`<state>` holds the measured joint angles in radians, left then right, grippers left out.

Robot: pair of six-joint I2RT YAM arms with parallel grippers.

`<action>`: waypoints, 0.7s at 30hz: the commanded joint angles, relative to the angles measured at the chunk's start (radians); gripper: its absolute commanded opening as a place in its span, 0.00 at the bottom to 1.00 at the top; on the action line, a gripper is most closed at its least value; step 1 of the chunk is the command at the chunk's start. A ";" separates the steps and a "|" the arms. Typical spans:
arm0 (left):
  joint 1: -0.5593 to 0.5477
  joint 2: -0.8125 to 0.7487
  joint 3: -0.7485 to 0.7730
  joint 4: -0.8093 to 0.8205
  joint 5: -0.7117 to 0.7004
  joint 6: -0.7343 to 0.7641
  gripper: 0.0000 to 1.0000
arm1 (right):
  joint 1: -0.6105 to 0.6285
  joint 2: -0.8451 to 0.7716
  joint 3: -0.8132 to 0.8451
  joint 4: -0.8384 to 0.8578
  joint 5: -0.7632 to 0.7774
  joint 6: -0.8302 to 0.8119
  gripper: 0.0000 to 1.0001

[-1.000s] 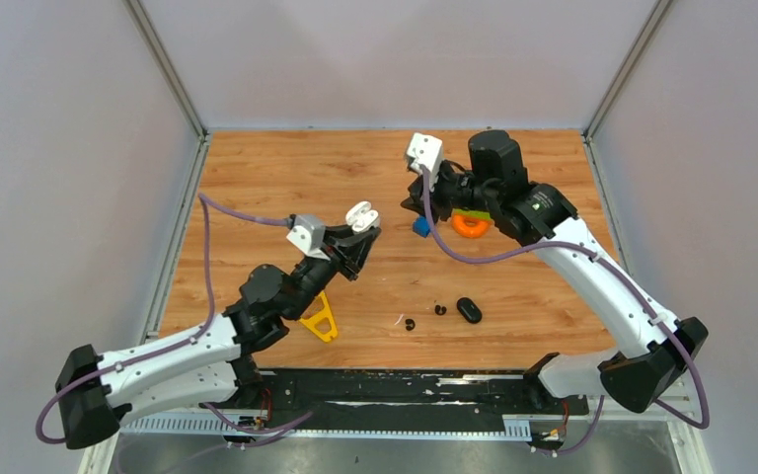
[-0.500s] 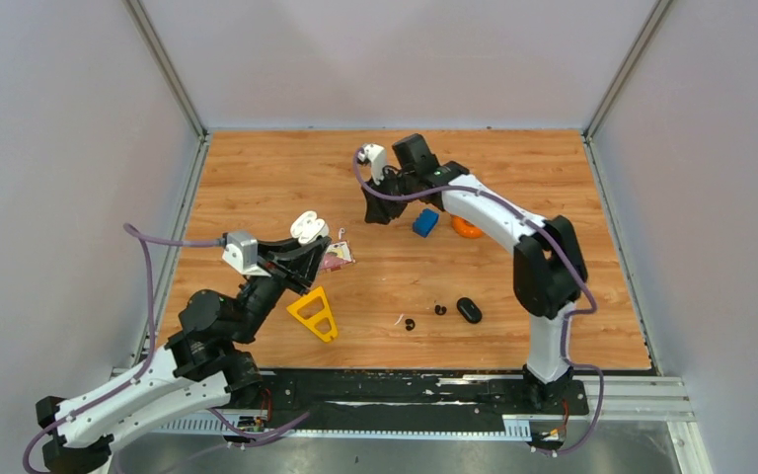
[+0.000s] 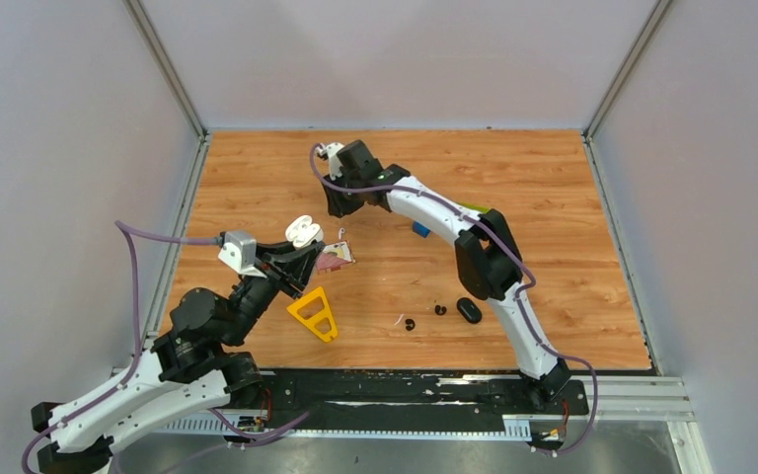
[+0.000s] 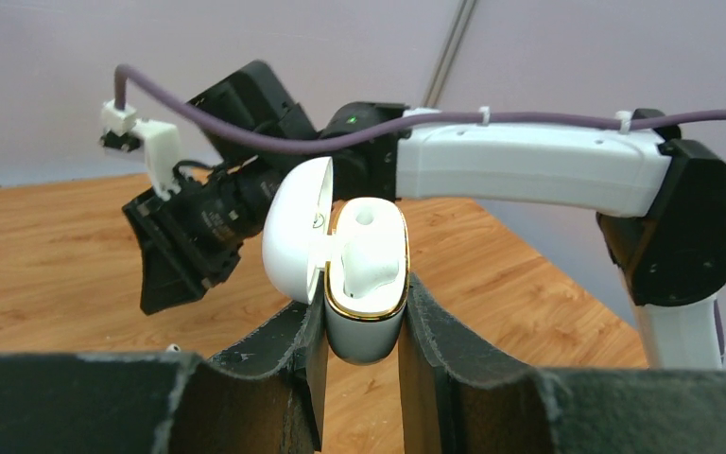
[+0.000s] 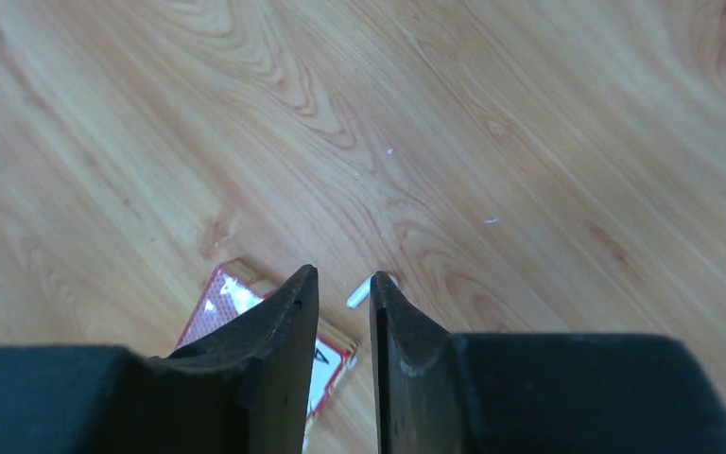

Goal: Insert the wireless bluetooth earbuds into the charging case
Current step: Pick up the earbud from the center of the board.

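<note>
My left gripper (image 4: 363, 317) is shut on the white, gold-rimmed charging case (image 4: 367, 312), held above the table with its lid (image 4: 295, 232) swung open. One white earbud (image 4: 364, 263) sits in it. In the top view the case (image 3: 303, 231) is left of centre. My right gripper (image 5: 342, 284) hangs over the wood, its jaws a narrow gap apart and empty. Just past its fingertips lies a white earbud (image 5: 360, 291) on the table. Two black earbuds (image 3: 410, 324) (image 3: 440, 309) lie near the front.
A partly red printed block (image 5: 232, 310) lies under the right gripper, beside the case (image 3: 337, 259). A yellow triangle block (image 3: 314, 314) sits front left. A black oval case (image 3: 469, 310) and a blue block (image 3: 420, 229) lie to the right. The right arm (image 4: 529, 165) crosses behind the case.
The right arm has swung left across the table, from over the orange ring to above the printed block. The left gripper has drawn back left with the case.
</note>
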<state>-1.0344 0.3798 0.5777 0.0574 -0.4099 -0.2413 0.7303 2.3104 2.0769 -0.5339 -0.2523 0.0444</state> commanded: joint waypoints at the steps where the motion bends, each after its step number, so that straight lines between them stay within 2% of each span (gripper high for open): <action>1: -0.002 0.001 0.055 -0.026 -0.007 0.024 0.00 | 0.043 0.083 0.091 -0.007 0.244 0.168 0.26; 3: -0.002 0.002 0.057 -0.027 -0.009 0.028 0.00 | 0.065 0.106 0.113 -0.011 0.312 0.190 0.26; 9: -0.002 -0.003 0.050 -0.025 -0.010 0.028 0.00 | 0.095 0.156 0.135 -0.022 0.354 0.213 0.30; 21: -0.002 -0.015 0.020 -0.013 -0.004 0.027 0.00 | 0.099 0.169 0.111 -0.024 0.441 0.203 0.28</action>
<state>-1.0344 0.3725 0.5976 0.0177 -0.4103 -0.2317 0.8284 2.4687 2.1574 -0.5690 0.1394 0.2348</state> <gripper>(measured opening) 0.348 0.286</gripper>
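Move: The earbud on the board lies almost straight below the right hand's open fingers, about 10 cm down, perhaps 1 cm back and 1 cm to the right. The pink-and-white box sits some 6 cm back and 1 cm to the left of that hand, and the blue block about 17 cm to its right and 1 cm ahead, both on the board. From the left hand, still holding the open case up high, the earbud is roughly 22 cm ahead, 3 cm to the right and 33 cm lower. The right hand sinks about 7 cm, nearly straight down onto the earbud's spot beside the pink-and-white box, fast at first and then easing to a stop just above it, with only a centimetre or so of sideways sway. As it drops and while it hangs there, the wrist turns some 20 degrees clockwise and tips the fingers a little more steeply down, keeping them parted with the earbud in line with their gap, not yet gripped. ##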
